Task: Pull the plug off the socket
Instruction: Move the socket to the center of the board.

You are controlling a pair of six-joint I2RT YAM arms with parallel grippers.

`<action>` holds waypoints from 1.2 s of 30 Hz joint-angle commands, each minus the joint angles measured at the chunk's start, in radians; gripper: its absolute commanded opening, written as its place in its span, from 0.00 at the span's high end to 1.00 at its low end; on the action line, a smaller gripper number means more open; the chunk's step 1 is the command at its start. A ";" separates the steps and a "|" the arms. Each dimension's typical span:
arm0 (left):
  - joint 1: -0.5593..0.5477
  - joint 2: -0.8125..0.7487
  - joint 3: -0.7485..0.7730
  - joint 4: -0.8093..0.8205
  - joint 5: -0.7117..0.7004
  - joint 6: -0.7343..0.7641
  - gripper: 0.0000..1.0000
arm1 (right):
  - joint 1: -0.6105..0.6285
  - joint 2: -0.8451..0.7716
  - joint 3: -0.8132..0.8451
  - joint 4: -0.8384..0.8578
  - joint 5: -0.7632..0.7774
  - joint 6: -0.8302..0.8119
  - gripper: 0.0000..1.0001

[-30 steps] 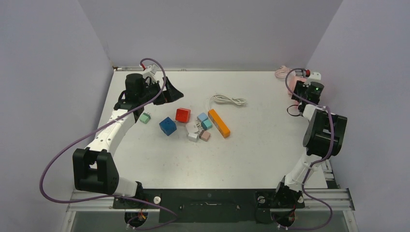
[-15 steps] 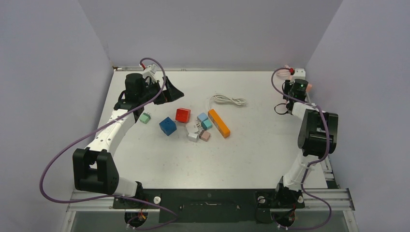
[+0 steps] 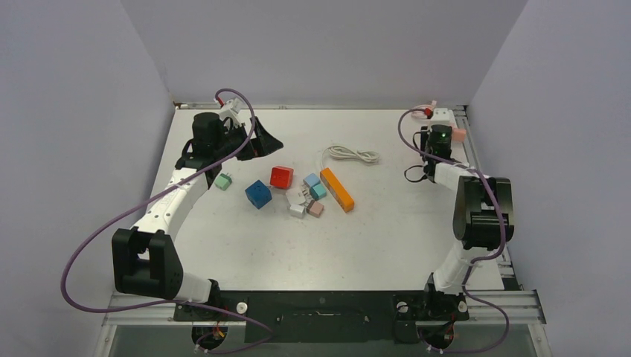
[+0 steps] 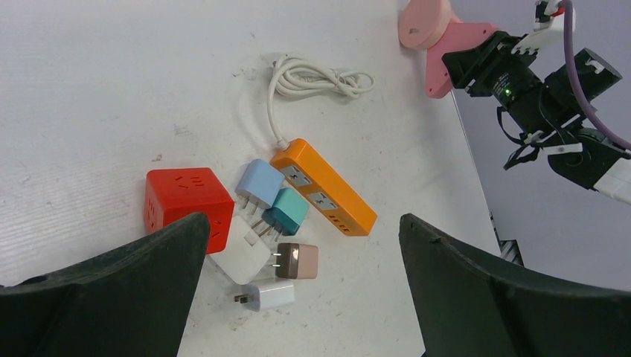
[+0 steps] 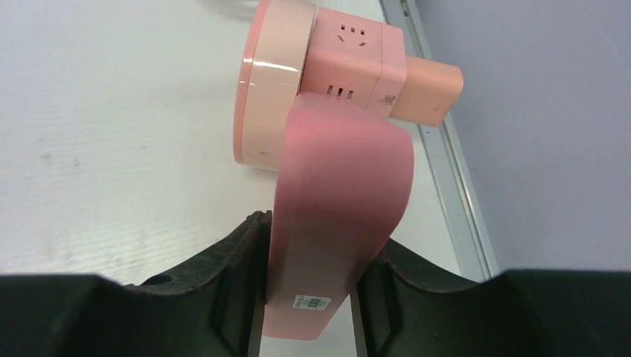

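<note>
A pink cube socket on a round pink base lies at the table's far right edge; it also shows in the left wrist view. A long flat pink plug sticks out of its near face. My right gripper is shut on that plug, one finger on each side. A shorter peach plug sits in the socket's right face. In the top view the right gripper covers most of the socket. My left gripper is open and empty, held above the table's far left.
An orange power strip with a coiled white cable, a red cube socket and several loose plugs lie mid-table. A blue cube and a green plug lie left of them. A metal rail edges the table on the right.
My right wrist has swung left along the far edge, and the gripper has closed on the pink plug. The left arm has not moved.
</note>
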 commanded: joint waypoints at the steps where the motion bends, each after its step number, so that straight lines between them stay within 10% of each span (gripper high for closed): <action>1: 0.007 -0.035 0.001 0.045 -0.002 -0.002 0.04 | 0.102 -0.135 -0.061 0.047 0.053 0.019 0.95; 36: -0.075 -0.066 0.006 0.006 -0.076 0.045 0.04 | 0.827 -0.358 -0.312 -0.219 0.483 0.598 0.90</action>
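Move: The right hand already grips the wedge-shaped end of the pink socket. The board's centre, where the orange power strip lies, is about 37 cm to its left and 11 cm back, some 8 cm lower. The white cord coil lies about 31 cm left and 5 cm ahead of this hand, and the teal plug 7 cm beyond the strip to the left, level with it. From the left hand the strip is roughly 26 cm right, straight across, some 22 cm below. Leftward first and rising a couple of centimetres, then left and back together while sinking again, the right hand carries the pink socket from the far right towards the orange strip, some 25 cm left and 16 cm back in all. It keeps its pinch on the wedge, yaws about 10 degrees counter-clockwise and later tips its left side up as much; the socket's round end comes up against the white cord coil. ##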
